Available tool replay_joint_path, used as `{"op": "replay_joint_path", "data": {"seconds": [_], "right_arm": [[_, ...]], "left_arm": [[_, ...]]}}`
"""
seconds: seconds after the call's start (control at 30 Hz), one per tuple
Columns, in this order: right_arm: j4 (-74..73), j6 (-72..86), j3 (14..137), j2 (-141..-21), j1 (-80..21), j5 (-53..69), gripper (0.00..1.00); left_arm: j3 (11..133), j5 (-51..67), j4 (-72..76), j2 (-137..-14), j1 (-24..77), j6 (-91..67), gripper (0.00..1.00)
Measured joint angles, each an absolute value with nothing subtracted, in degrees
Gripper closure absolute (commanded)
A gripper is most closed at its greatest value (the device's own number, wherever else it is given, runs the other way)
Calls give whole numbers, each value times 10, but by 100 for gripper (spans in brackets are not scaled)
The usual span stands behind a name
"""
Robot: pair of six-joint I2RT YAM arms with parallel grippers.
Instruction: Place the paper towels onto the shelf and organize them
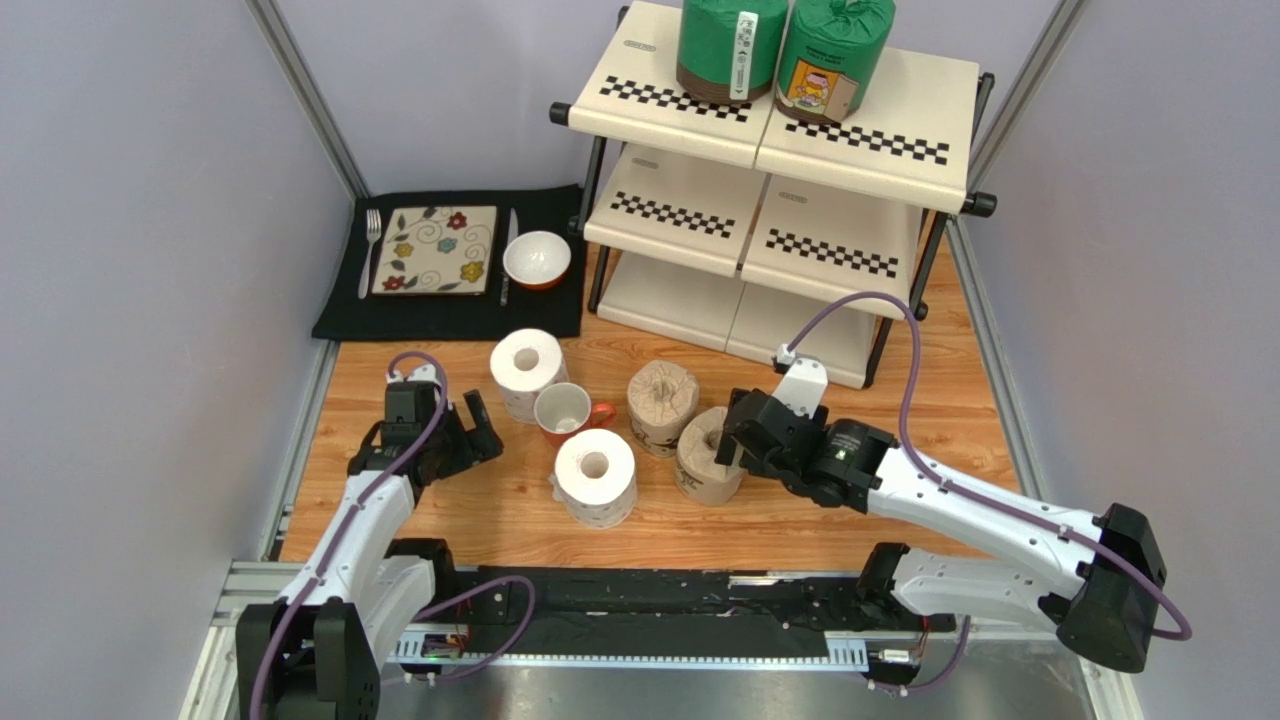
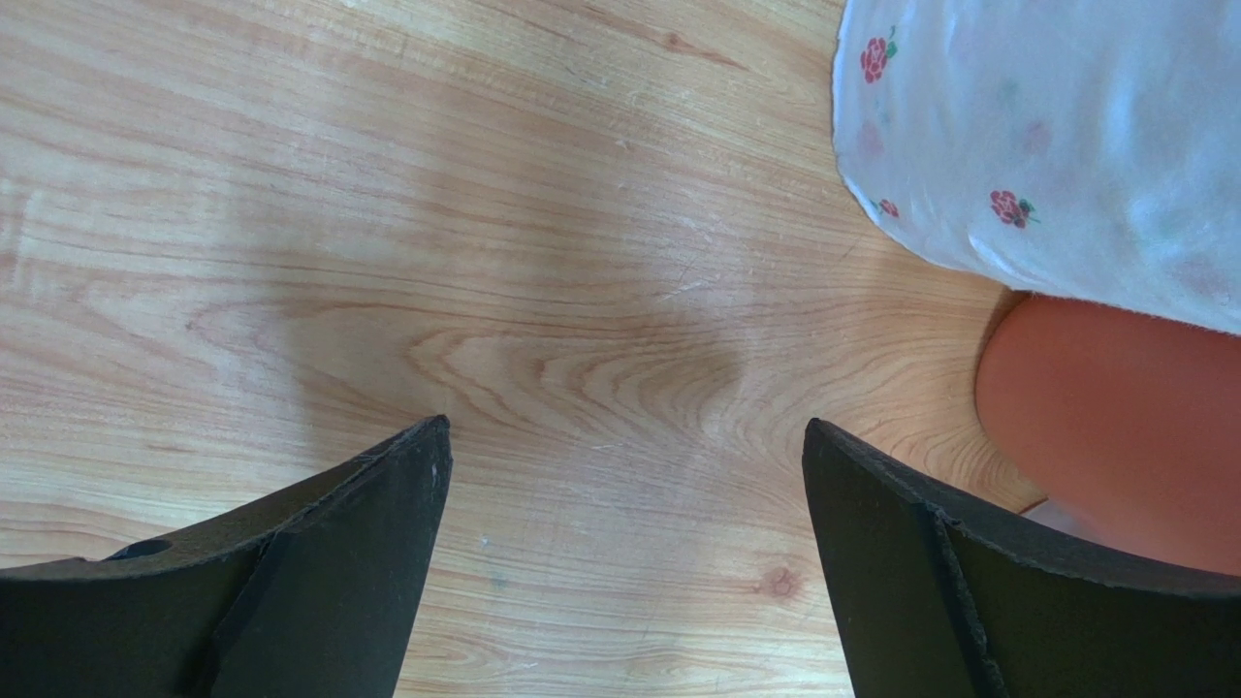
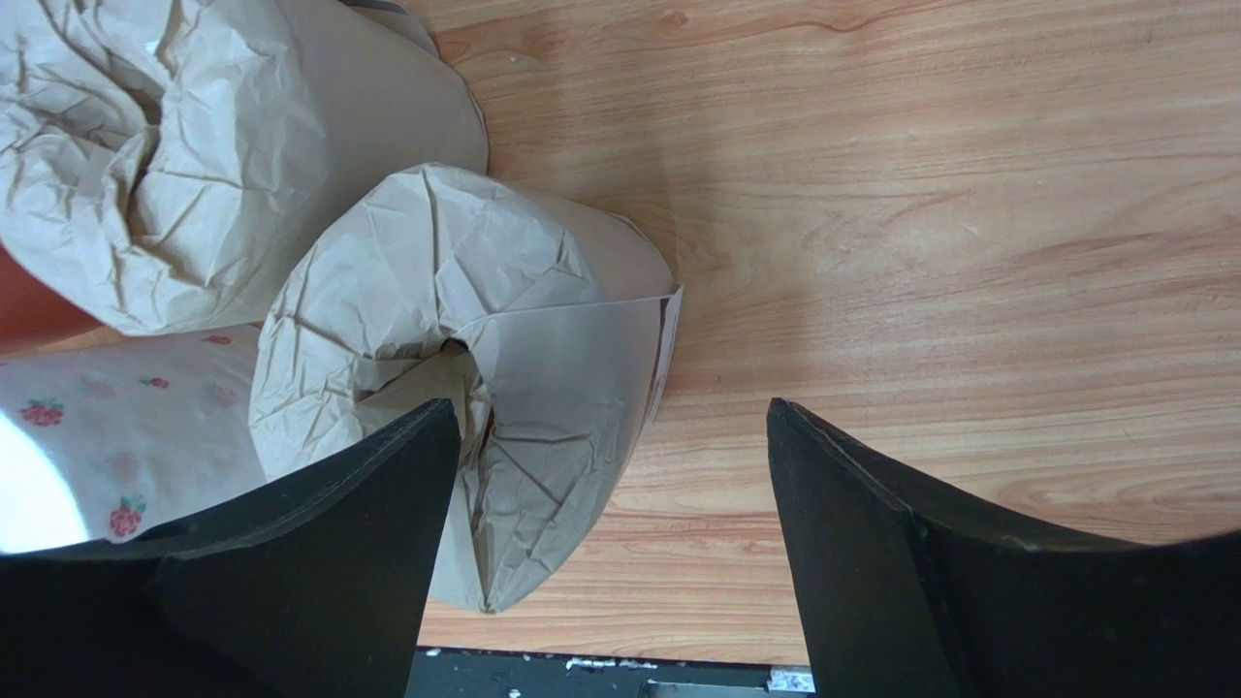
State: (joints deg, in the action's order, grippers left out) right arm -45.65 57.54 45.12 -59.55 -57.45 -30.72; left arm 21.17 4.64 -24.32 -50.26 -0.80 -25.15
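Observation:
Two green paper towels [image 1: 730, 45] [image 1: 831, 57] stand on the top tier of the shelf [image 1: 902, 138]. On the table are two white rolls [image 1: 528, 365] [image 1: 595, 474] and two tan rolls [image 1: 663, 402] [image 1: 706, 455]. My right gripper [image 1: 733, 432] is open at the nearer tan roll. In the right wrist view this roll [image 3: 481, 335] stands on its end, its edge between the jaws. The left finger [image 3: 364, 524] covers its core and the right finger stands clear of it; gripper [image 3: 612, 436]. My left gripper [image 1: 478, 432] [image 2: 627, 436] hangs open over bare wood, left of a white roll [image 2: 1049, 131].
A white-and-orange mug [image 1: 564, 407] [image 2: 1122, 436] sits among the rolls. A black placemat [image 1: 451, 308] at the back left holds a floral plate [image 1: 437, 249], a small bowl [image 1: 537, 258], a fork [image 1: 370, 248] and a knife [image 1: 510, 248]. Grey walls close both sides.

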Motion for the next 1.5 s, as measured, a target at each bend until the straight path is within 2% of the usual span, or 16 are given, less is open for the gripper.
{"op": "replay_joint_path", "data": {"seconds": [0.3, 0.7, 0.8, 0.93, 1.0, 1.2, 1.5], "right_arm": [[-432, 567, 451, -640, -548, -294, 27], [-373, 541, 436, -659, -524, -254, 45], [-359, 529, 432, -659, -524, -238, 55], [-354, 512, 431, -658, -524, -223, 76], [-360, 506, 431, -655, -523, -218, 80], [-409, 471, 459, -611, -523, -215, 82], [-413, 351, 670, -573, -523, -305, 83]], "left_arm": [[212, 54, -245, -500, -8, -252, 1], [206, 77, -251, -483, -8, -252, 1], [203, 80, -250, -481, -8, -252, 1], [203, 84, -250, -481, -8, -251, 1], [203, 86, -250, -481, -8, -251, 1], [202, 90, -249, -479, -8, -251, 2], [201, 96, -249, -478, -8, -251, 2]]}}
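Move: The nearer brown-wrapped paper towel roll stands just left of the open right hand, its middle about 5 cm left, 2 cm ahead and 6 cm lower, with the left finger over its core hole. The other brown roll is some 7 cm farther left and 6 cm farther out than that one; the flowered roll is about 22 cm left and 2 cm back of the hand, the mug 27 cm left and 8 cm ahead. From the left hand, the nearer brown roll lies about 35 cm right and 2 cm back. The right hand eases down about 2.5 cm, first forward and then left by some 2 cm each, while its fingers close and pinch the near brown roll's right-hand wall, left finger in the core hole, right finger outside. After a small draw back it lifts the roll fast, some 19 cm up and then about 5 cm forward towards the shelf, the fingers tilting up roughly 25 degrees and keeping their grip. ##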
